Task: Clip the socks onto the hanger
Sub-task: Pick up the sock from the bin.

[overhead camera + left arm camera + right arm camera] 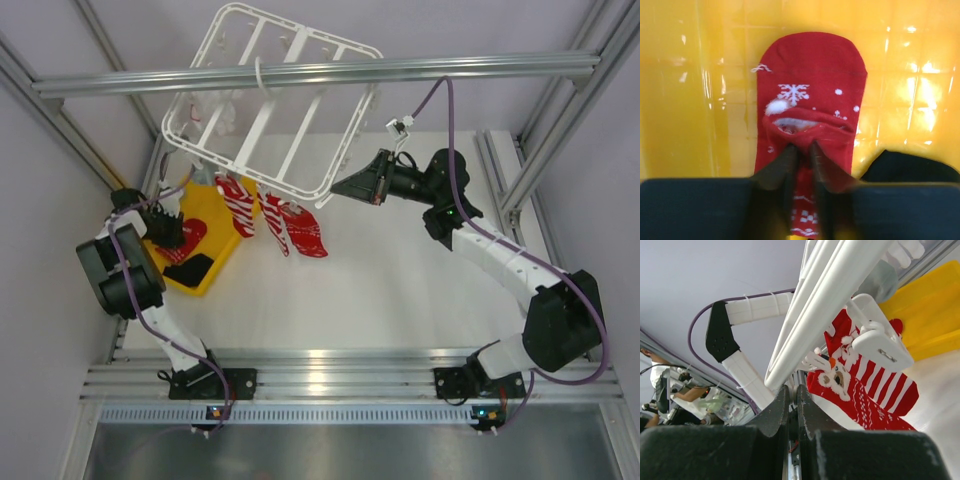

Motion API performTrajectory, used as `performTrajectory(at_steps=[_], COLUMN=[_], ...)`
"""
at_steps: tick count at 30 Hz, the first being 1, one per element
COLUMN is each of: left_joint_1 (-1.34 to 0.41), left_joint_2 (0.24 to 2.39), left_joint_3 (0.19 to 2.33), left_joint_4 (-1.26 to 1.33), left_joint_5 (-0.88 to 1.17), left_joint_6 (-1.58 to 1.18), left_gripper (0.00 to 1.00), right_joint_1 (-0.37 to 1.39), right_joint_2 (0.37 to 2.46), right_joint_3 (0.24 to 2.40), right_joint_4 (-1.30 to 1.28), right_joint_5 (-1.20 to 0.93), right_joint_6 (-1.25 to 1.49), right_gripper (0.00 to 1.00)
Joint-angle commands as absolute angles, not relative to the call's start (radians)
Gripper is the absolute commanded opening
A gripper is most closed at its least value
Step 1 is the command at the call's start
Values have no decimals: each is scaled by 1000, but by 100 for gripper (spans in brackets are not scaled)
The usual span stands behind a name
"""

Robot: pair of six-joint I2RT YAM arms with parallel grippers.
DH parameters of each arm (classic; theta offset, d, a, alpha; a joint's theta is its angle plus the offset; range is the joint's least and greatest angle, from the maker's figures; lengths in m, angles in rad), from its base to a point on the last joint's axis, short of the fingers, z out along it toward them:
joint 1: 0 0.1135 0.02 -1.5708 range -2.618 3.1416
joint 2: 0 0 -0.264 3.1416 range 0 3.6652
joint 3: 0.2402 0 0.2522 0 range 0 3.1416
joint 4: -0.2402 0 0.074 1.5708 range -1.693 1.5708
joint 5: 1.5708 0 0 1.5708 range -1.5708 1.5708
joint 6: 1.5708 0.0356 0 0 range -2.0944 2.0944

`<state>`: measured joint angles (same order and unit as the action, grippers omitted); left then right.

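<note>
A red sock (810,75) with white snowflakes lies flat in the yellow tray (690,100). My left gripper (802,147) presses its tips down on the sock. The jaws stand a narrow gap apart, and red fabric shows in the gap. From above, that gripper (172,232) is over the tray (215,262). The white hanger (270,100) hangs tilted from a beam, with a red sock (300,230) and two striped ones (237,205) clipped along its near edge. My right gripper (345,187) is shut just off the hanger's near right corner, its tips (792,389) under a white rail (830,300).
A dark soft thing (910,165) lies in the tray beside the red sock. A grey aluminium beam (300,75) crosses above the hanger, and more beams (500,170) run along the table's right side. A white clip (880,345) dangles close to my right gripper.
</note>
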<state>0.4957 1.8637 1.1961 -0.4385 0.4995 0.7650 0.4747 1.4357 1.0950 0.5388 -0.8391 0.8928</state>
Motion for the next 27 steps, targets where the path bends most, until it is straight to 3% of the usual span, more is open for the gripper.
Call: performTrajectory(at_steps=[1, 4, 16, 21, 27], left_joint_1=[495, 495, 689, 706, 703], left_joint_2=[1879, 1838, 1406, 1235, 1076], left_joint_3=[1227, 1235, 1049, 982, 985], left_joint_4=[-494, -512, -545, -525, -618], left_joint_5=[525, 551, 958, 1034, 1264], left_joint_6=[810, 796, 724, 579, 551], left_gripper=[15, 0, 0, 0, 0], right_joint_1=[459, 457, 459, 457, 456], right_joint_2=[1443, 1440, 1410, 1410, 1410], right_joint_3=[1135, 1138, 1138, 1147, 1158], right_joint_4=[588, 583, 555, 545, 543], right_joint_5=[-816, -818, -805, -798, -795], right_joint_6=[891, 887, 867, 861, 853], right_gripper=[0, 0, 0, 0, 0])
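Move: The red snowflake sock lies right at the left fingertips on the bin floor, its middle about 1 cm ahead, 1 cm right and 1 cm below. A black sock lies some 6 cm back and 6 cm right of the left hand, at floor level. The nearest striped sock on the hanger hangs about 18 cm right, 2 cm ahead and 15 cm above. From the right hand, the red sock is roughly 40 cm left, 10 cm ahead and 33 cm down. The left fingers, half open on the red sock, shut and pinch its fabric just below the cuff opening. Then the arm speeds up out of the bin, rising about 20 cm while drawing back and, later, swinging right towards the hanging socks, the fingers tilting up some 30 degrees and keeping their pinch. The right hand stays put, still holding the hanger. ##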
